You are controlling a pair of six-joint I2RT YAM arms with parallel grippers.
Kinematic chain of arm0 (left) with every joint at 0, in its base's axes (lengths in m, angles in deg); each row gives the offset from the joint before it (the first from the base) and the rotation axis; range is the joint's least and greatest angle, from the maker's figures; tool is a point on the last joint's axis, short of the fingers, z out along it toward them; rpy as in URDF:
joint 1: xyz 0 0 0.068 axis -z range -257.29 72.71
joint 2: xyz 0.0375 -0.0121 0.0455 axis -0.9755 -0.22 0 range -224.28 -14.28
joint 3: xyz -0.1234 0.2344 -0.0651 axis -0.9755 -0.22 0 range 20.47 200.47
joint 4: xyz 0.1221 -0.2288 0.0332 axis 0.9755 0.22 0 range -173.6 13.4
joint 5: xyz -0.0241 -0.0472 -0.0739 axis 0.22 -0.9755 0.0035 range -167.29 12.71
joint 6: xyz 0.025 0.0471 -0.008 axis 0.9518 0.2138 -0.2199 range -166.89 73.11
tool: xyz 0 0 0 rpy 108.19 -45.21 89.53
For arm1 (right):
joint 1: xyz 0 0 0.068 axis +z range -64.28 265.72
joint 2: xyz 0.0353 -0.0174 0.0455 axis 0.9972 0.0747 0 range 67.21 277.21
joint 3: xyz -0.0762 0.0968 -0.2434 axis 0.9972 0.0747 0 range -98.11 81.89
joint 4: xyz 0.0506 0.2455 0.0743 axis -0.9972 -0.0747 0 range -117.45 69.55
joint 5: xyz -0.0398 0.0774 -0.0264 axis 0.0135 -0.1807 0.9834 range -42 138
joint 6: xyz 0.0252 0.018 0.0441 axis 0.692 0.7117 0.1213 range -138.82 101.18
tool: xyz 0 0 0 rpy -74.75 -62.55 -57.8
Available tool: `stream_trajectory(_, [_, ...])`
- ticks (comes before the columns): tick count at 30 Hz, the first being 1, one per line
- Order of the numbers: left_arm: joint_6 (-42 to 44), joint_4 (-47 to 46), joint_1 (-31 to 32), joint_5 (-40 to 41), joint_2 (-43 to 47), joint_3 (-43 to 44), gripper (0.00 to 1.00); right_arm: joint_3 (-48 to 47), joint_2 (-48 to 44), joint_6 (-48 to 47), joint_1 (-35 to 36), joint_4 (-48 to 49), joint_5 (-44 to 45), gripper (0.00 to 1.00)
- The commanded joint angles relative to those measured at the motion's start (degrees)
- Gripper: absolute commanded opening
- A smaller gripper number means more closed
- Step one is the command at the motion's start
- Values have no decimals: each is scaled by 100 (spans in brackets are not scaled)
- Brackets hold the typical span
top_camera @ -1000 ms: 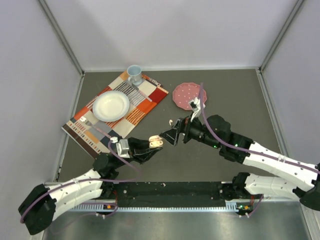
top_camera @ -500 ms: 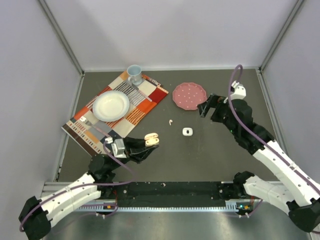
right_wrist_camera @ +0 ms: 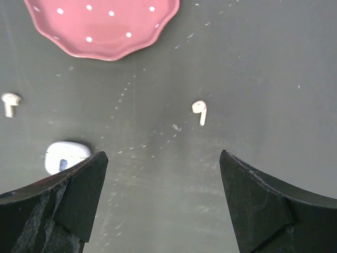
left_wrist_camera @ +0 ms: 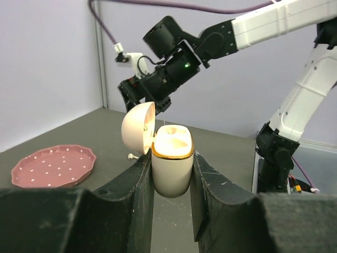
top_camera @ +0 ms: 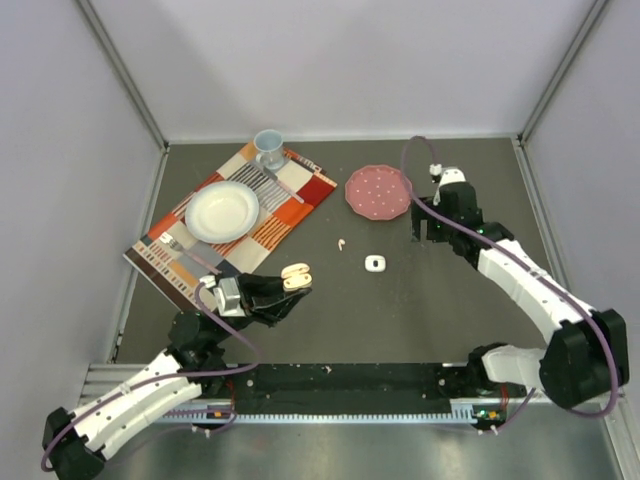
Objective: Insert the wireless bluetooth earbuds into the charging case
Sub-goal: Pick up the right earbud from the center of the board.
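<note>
A peach charging case (left_wrist_camera: pixel 171 163) with a gold rim stands upright between my left gripper's (left_wrist_camera: pixel 171 182) fingers, its lid (left_wrist_camera: pixel 138 126) flipped open. From above, the same case (top_camera: pixel 296 277) hangs over the table's front centre, with the left gripper (top_camera: pixel 285 288) shut on it. My right gripper (right_wrist_camera: pixel 162 155) hovers open over bare table, and one white earbud (right_wrist_camera: pixel 200 110) lies just ahead of its tips. Another earbud (right_wrist_camera: pixel 9 103) lies at the far left of that view, and it also shows from above as an earbud (top_camera: pixel 342 243) mid-table. The right gripper (top_camera: pixel 428 232) sits beside the pink plate.
A pink dotted plate (top_camera: pixel 378 191) lies at the back centre. A small white case (top_camera: pixel 374 263) rests mid-table. A striped placemat (top_camera: pixel 300 195) at the back left carries a white bowl (top_camera: pixel 222 211) and a blue cup (top_camera: pixel 268 148). Walls enclose the table.
My right arm pulled away from the held case and swung to the back right, now low beside the pink plate. The left gripper drifted slightly left, still holding the case.
</note>
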Motion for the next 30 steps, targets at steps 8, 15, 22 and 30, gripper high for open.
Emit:
stream_trajectory(8, [186,153,15,90,276,170,0,-382,1436,-1243,-676,693,-225,48])
stream_trajectory(15, [265,487,15,239,557,214,0,-488,2149,-1225,-799,903,-584,56])
stream_trajectory(22, [353,768,6,424,751,231,0,-611,2430,-1278,-817,1036,-524,52])
stream_trajectory(30, [388,838,15,530,707,310,0,-655,2685,-1287,-826,1018,-321,50])
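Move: The right earbud lies on the board about 6 cm ahead of the open right hand, 4 cm to its right and some 14 cm below. The white charging case on the board is about 16 cm left of that earbud and 7 cm nearer; the pink plate's middle is 15 cm left and 13 cm farther out. From the left hand, the right earbud is roughly 37 cm right, 25 cm ahead and 27 cm down. Down by about 11 cm, forward some 5 cm and slightly right, the right hand drops quickly towards the right earbud, then slows to a small forward creep just over it. The fingers tip about 15 degrees further down and narrow from wide open to roughly half, one each side of the earbud as seen from the wrist, without closing on it. ##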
